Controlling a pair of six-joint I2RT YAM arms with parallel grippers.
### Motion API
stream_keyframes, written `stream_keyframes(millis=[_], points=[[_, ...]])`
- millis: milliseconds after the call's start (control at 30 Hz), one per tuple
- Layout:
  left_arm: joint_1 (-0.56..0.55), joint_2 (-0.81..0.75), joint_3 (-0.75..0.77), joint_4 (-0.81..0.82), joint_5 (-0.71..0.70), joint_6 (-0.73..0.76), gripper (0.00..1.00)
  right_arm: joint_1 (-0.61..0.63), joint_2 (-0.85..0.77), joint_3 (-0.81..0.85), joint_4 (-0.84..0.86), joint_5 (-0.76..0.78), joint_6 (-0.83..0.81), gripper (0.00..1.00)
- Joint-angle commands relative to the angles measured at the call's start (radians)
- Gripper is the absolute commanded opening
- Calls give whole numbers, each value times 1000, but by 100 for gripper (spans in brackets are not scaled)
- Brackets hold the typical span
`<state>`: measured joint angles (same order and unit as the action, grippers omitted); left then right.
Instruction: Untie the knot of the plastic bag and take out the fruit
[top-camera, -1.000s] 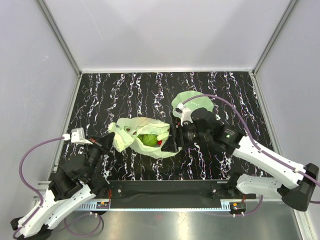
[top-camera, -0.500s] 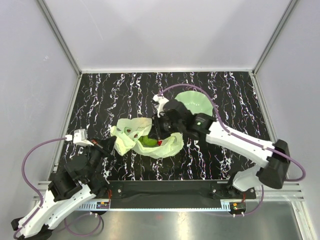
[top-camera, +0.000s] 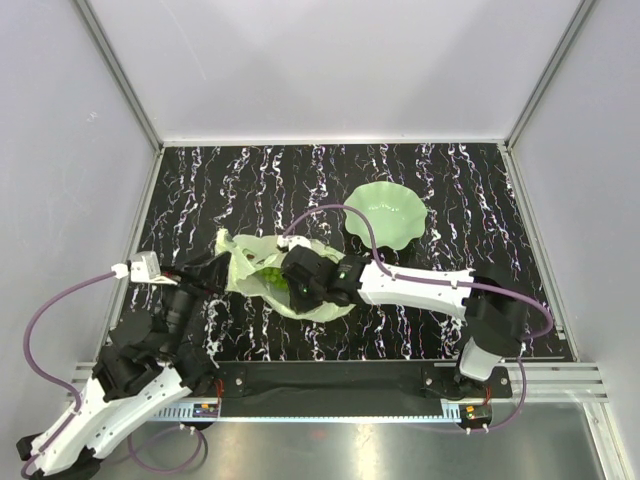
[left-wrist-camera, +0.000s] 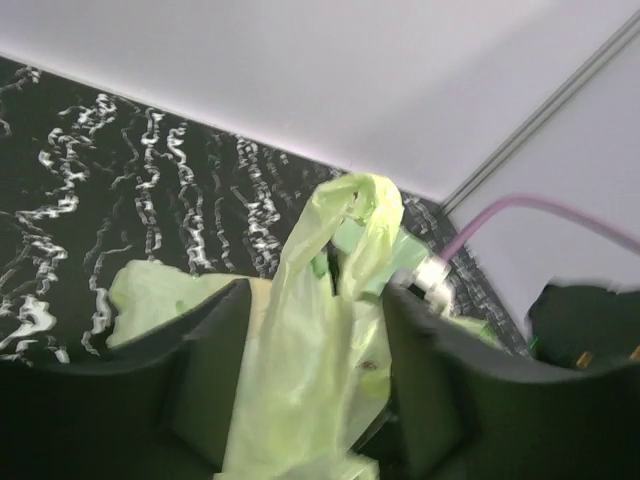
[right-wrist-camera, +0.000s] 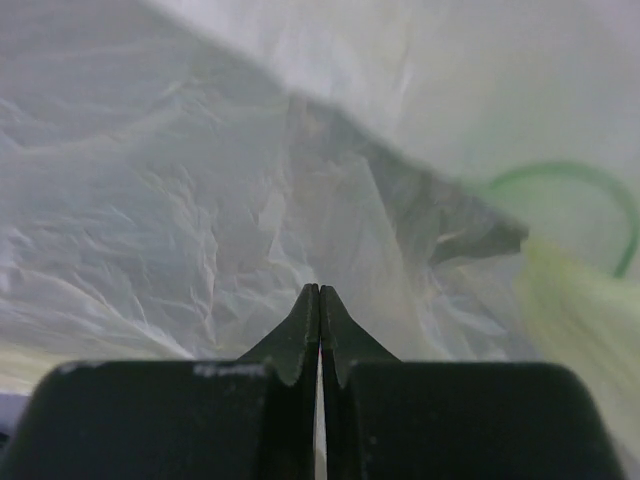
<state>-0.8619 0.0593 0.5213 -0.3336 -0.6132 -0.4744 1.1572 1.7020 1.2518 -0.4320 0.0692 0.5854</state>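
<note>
The pale yellow-green plastic bag (top-camera: 252, 262) lies crumpled left of the table's centre. My right gripper (top-camera: 284, 285) reaches into its mouth from the right. In the right wrist view the right gripper (right-wrist-camera: 320, 290) is shut, tips together, with only crinkled film around it. A bit of green fruit (top-camera: 270, 274) shows in the bag's mouth just left of that gripper. My left gripper (left-wrist-camera: 318, 300) is at the bag's left end, jaws apart, with a long bag handle (left-wrist-camera: 330, 330) hanging loosely between the fingers (left-wrist-camera: 205, 370). The knot is out of view.
A green wavy-edged dish (top-camera: 385, 213) sits on the black marbled table (top-camera: 470, 190) to the right of the bag. The right arm (top-camera: 420, 285) stretches across the table's front half. Grey walls close in both sides and the back.
My right arm swung left from beside the dish, pushed into the bag and shut its jaws. My left gripper, shut on the handle before, has spread its jaws.
</note>
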Motion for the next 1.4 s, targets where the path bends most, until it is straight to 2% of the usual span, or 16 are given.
stream_keyframes(millis=[0, 33, 67, 133, 267, 333, 433, 467, 600, 667, 767, 867, 1133, 1233, 1367], points=[[0, 72, 88, 110, 16, 42, 73, 35, -76, -28, 49, 41, 36, 1], [0, 85, 94, 113, 42, 31, 85, 35, -82, -32, 50, 46, 40, 1], [1, 97, 101, 131, 64, 19, 92, 35, -88, -37, 50, 47, 44, 1], [0, 134, 127, 140, 121, -9, 99, 35, -99, -42, 50, 52, 44, 2], [0, 191, 206, 151, 219, 26, 99, 36, -110, -40, 53, 64, 44, 4], [1, 249, 256, 136, 297, 121, 99, 35, -110, -37, 53, 66, 47, 7], [0, 402, 442, -62, 317, 233, 99, 35, -107, -31, 52, 55, 48, 13], [0, 442, 541, -179, 313, 265, 99, 35, -105, -26, 44, 61, 51, 18], [1, 611, 683, -395, 267, 387, 99, 35, -122, -34, 19, 86, 73, 27], [0, 640, 695, -459, 268, 410, 99, 36, -137, -46, 15, 116, 102, 29], [0, 697, 694, -525, 348, 438, 99, 35, -176, -77, 7, 165, 142, 32], [0, 747, 662, -548, 388, 460, 99, 35, -225, -121, 6, 210, 185, 33], [1, 818, 585, -512, 443, 520, 99, 35, -278, -152, 4, 213, 200, 38], [1, 863, 550, -476, 444, 528, 99, 35, -277, -153, 9, 205, 197, 38], [0, 910, 508, -394, 518, 527, 99, 35, -286, -166, 24, 207, 198, 38]])
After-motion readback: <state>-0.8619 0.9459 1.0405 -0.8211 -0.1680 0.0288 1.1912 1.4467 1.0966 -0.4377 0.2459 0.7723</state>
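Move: Deep in the opened bag, the right hand has its shut fingers low down, with the bag's middle about 4 cm ahead and 2 cm to its left, and the green fruit also 4 cm ahead but 6 cm left, both about level. From the high left hand, already opening, the bag's middle lies some 3 cm ahead, 11 cm right and 17 cm below; its upright handle is about 3 cm ahead, level sideways. Coming free of the handle, the left hand opens wide and rises about 12 cm, then swings down over the bag, ending roughly 10 cm to the right and 7 cm lower, its wrist rolled and turned so the fingers point down and rightward at the rim. The right hand stays inside the bag, easing back slightly, then going 4 cm right and up, while its fingers part about a third. ##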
